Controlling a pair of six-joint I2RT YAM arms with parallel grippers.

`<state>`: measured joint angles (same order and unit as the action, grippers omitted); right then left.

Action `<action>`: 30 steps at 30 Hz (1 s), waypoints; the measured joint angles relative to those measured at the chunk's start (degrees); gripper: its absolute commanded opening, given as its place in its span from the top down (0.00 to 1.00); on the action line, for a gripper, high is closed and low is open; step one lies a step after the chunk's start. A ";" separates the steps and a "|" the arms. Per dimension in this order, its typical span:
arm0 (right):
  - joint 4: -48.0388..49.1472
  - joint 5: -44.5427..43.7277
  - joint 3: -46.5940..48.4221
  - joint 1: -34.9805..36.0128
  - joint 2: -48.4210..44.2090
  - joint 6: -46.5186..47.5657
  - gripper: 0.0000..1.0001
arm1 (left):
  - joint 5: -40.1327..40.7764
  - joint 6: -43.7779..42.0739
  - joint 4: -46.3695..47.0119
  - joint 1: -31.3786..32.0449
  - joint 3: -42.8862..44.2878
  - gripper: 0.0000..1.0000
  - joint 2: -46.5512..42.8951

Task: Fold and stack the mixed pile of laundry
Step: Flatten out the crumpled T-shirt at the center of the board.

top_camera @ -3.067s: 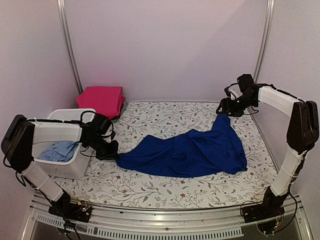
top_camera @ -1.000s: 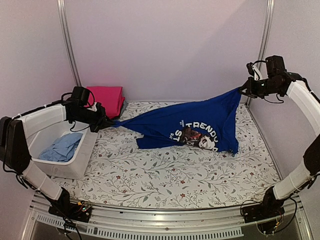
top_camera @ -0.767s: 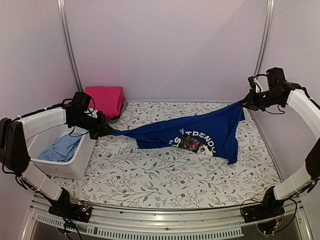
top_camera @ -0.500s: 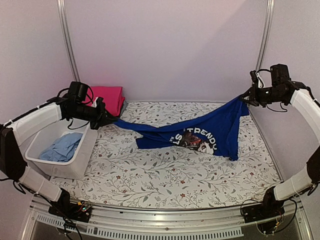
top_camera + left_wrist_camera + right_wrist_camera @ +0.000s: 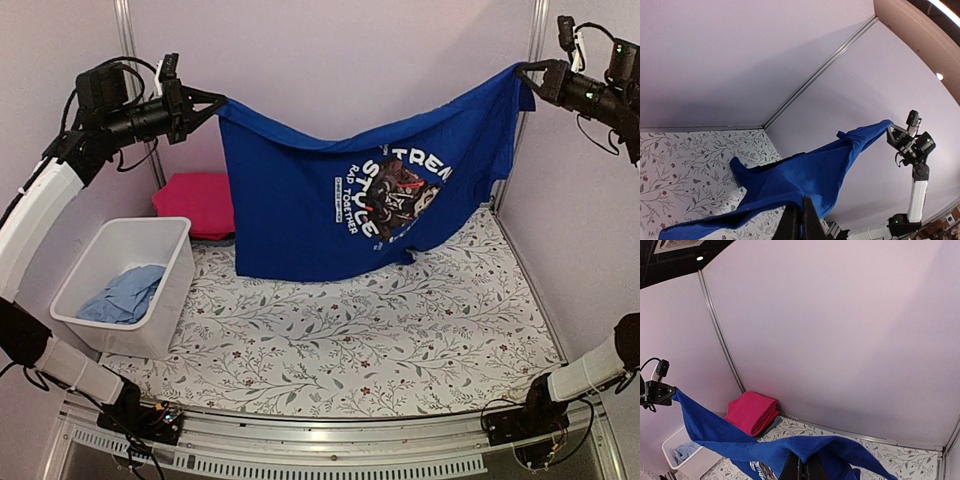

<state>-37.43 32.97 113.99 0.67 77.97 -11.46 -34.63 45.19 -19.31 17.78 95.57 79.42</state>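
Note:
A royal-blue T-shirt with white print hangs spread in the air above the back of the table. My left gripper is shut on its upper left corner, high at the left. High at the right, my right gripper is shut on the upper right corner. The left wrist view shows the blue cloth pinched in my left gripper. The right wrist view shows the blue cloth pinched in my right gripper. A folded pink-red garment lies at the back left. A pale-blue shirt lies crumpled in the basket.
A white plastic basket stands at the left edge of the floral-patterned table. Pale walls with metal corner posts close in the back and sides. The folded pink-red garment also shows in the right wrist view.
Both arms have risen sharply with the blue T-shirt. It went from draped low over the table to hanging spread in the air, print facing the camera.

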 measured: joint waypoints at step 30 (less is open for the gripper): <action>12.92 -17.00 2.43 0.00 15.43 -3.04 1.00 | 1.57 4.55 10.12 -0.72 24.46 1.00 30.49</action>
<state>-24.51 15.97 116.42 0.67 93.41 -14.50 -33.06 49.74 -9.19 17.06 120.03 109.91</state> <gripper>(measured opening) 0.005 0.007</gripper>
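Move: The board's centre, where the held T-shirt is to be spread, lies about 40 cm below the left hand, 14 cm to its right and some 7 cm back; from the right hand it is roughly 22 cm left, 7 cm back and 46 cm down. The pink stack lies about 12 cm ahead and 15 cm left of the left hand; the white bin is about 24 cm to that hand's left and 10 cm back, both far below. Both grippers keep their shut pinch on the T-shirt's two upper corners and swing it: first up about 8 cm while easing back, fingers tipping up, then together forward nearly 20 cm and down about 10, fingers tipping back to level. The right hand also turns some 15 degrees clockwise and drifts to its right. ##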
